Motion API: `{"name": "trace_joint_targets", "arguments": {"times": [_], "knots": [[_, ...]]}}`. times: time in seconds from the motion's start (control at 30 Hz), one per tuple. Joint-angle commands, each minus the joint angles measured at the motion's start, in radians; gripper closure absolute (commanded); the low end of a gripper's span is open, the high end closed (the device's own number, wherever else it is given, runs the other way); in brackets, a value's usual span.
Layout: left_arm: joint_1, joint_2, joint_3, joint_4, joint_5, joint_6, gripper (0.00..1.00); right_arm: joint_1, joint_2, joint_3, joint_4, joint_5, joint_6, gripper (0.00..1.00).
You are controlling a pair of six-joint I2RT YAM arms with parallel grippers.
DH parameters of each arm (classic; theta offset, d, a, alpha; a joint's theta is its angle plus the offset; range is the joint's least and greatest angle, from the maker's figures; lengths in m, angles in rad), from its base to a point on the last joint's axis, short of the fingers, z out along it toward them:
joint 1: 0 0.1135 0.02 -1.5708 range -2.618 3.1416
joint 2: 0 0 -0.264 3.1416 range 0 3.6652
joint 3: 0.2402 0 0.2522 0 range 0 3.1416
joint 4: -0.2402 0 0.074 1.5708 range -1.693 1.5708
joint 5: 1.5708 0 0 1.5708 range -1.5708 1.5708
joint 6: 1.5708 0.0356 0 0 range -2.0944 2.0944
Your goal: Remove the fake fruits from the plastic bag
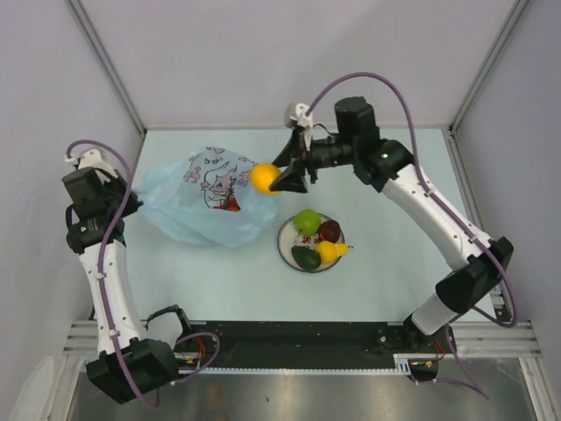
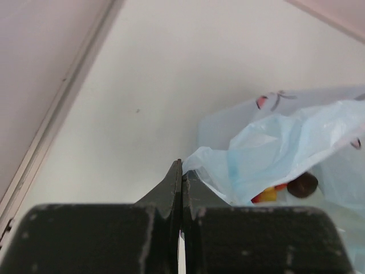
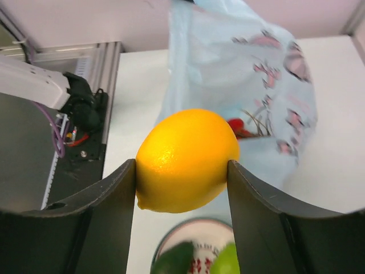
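The light-blue plastic bag (image 1: 206,202) lies left of centre, with red berries (image 1: 230,204) showing through it. My left gripper (image 1: 133,200) is shut on the bag's left edge (image 2: 214,165); yellow, red and dark pieces (image 2: 285,189) show inside. My right gripper (image 1: 279,180) is shut on a yellow-orange lemon (image 1: 263,178) and holds it in the air by the bag's right end. The lemon (image 3: 187,160) sits between both fingers. On the white plate (image 1: 287,243) lie a green apple (image 1: 307,220), a dark red fruit (image 1: 330,231), a dark green one (image 1: 306,257) and a yellow one (image 1: 330,253).
The plate (image 3: 194,240) sits just below the held lemon in the right wrist view. Grey walls close the table on the left, back and right. A metal rail (image 1: 289,331) with the arm bases runs along the near edge.
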Motion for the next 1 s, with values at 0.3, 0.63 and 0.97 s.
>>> {"name": "trace_joint_targets", "arguments": {"times": [0.3,0.63,0.97], "knots": [[0.076,-0.038,-0.004,-0.002,0.026,-0.104,1.0,-0.044,0.032,-0.328,-0.221,0.186,-0.421,0.59],[0.076,-0.054,-0.026,-0.024,0.091,-0.061,1.0,0.057,0.16,-0.324,-0.243,0.323,-0.649,0.57],[0.078,-0.051,-0.052,-0.001,0.181,-0.076,1.0,0.118,0.233,-0.324,-0.192,0.482,-0.621,0.57]]}}
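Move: The right hand already grips the orange fruit high over the table; the plate it goes to lies about 9 cm to its right, 2 cm ahead and some 32 cm below. On that plate, the green fruit is about 8 cm right and 6 cm ahead of the hand, the avocado 8 cm right and 2 cm back. The bag's middle is roughly 15 cm left and 11 cm ahead. From the left hand, the plate lies about 40 cm right, nearly level in reach and 21 cm below. The right hand keeps its hold on the orange fruit and drops steeply, some 28 cm, to the plate's left side, swinging about 5 cm right early on and easing a little back left, while its left-pointing fingers tip down by about 40 degrees. The left hand keeps the bag's corner pinched, shifting out to its left by 2 cm and then drifting back right by 3 cm. ##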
